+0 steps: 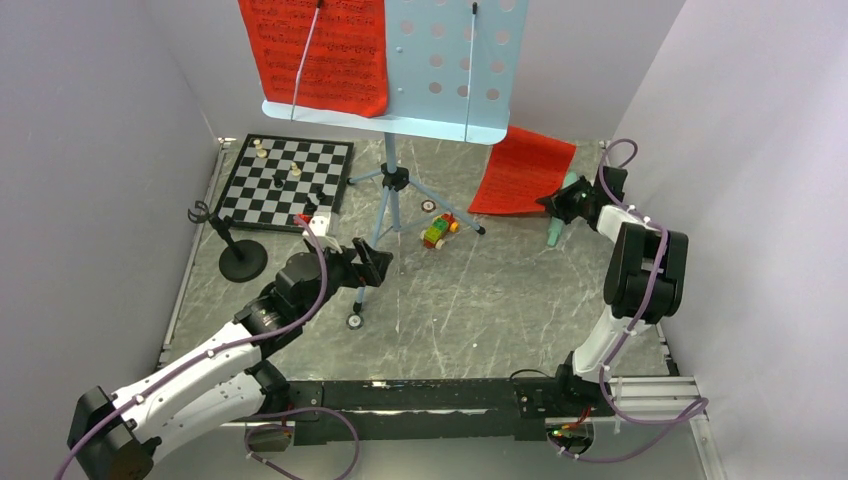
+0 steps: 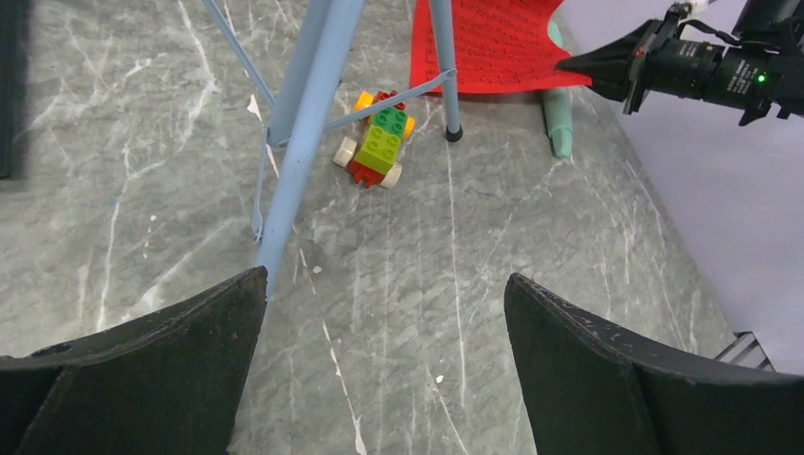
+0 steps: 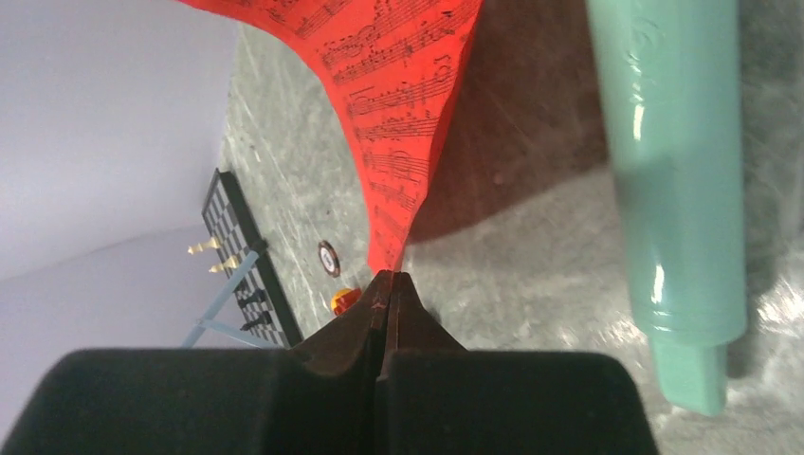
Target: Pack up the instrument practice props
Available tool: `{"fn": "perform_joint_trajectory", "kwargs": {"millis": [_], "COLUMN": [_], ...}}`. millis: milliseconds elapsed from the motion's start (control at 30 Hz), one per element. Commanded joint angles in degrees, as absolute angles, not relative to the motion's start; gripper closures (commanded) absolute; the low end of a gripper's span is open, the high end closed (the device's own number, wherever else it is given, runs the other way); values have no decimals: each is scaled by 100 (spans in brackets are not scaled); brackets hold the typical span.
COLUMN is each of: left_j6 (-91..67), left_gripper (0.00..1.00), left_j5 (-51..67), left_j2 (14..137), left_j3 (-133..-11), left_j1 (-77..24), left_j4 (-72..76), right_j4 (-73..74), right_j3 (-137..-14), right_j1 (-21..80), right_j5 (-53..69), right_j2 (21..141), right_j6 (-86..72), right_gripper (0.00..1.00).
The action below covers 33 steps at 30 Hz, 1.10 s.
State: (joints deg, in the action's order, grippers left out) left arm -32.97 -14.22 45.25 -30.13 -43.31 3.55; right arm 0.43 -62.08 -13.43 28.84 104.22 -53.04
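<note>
The light blue music stand [image 1: 450,70] stands on its tripod [image 2: 303,123] at the back, with a red sheet-music page [image 1: 320,50] clipped on its tray. A second red page [image 1: 520,170] lies curled at the back right. My right gripper [image 3: 390,277] is shut on that page's corner [image 3: 398,85], lifting it off the floor. The mint-green microphone [image 3: 678,190] lies beside it on the table. The black mic stand [image 1: 240,262] is upright at the left. My left gripper [image 2: 384,284] hangs open and empty by a tripod leg.
A chessboard [image 1: 285,180] with pieces lies at the back left. A multicoloured block toy [image 1: 438,230] sits near the tripod's feet, with a small round disc [image 1: 428,206] behind it and another [image 1: 354,321] in front. Walls close in on three sides.
</note>
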Motion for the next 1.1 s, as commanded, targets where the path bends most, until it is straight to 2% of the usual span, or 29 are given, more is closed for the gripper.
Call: {"fn": "perform_joint_trajectory", "kwargs": {"millis": [0,600,633,700,867,1067], "left_j6": [-3495,-3614,-3610,-3597,-3585,-3589], "left_gripper": [1,1,1,1,1,1], "left_j5": [-1188,-1133,-1134,-1143,-1154,-1200], "left_j2": [4548,4247,4238,4220,4185,4123], "left_j3": [-3305,-3016,-3007,-2990,-2971,-2969], "left_j1": [-4316,-4318,-4320,-4317,-4316,-4320], "left_j4": [617,556,550,537,489,394], "right_j4": [85,1100,1133,1190,1376,1532], "right_j3": [-6577,-6940,-6950,-6967,-7104,-7391], "right_j1": [-1252,-1013,-1011,-1019,-1028,-1020], "right_j5": [2987,2210,2174,2085,1955,1777], "right_j2": [10262,10684,10699,10708,10637,10335], "right_j6": [-4948,-3956,-3934,-3891,-3837,-3806], "right_gripper": [100,100,98,87,52,33]}}
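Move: The red music sheet, still pinched by its near right corner in the shut right fingers, is bound for bare table whose middle is about 6 cm ahead, 5 cm left and 7 cm below that hand. The microphone lies some 5 cm to the hand's right and 1 cm ahead; a tripod foot is about 13 cm left and 5 cm back. From the left hand, that laying place is roughly 28 cm ahead and 31 cm right. The sheet's corner is taken about 2 cm left in the right hand's still-shut fingers, beside the microphone, then the hand swings back right and sinks to finish roughly 2.5 cm lower. It rolls some 15 degrees, left side down, while the fingers open a bit over halfway and let go of the corner. ##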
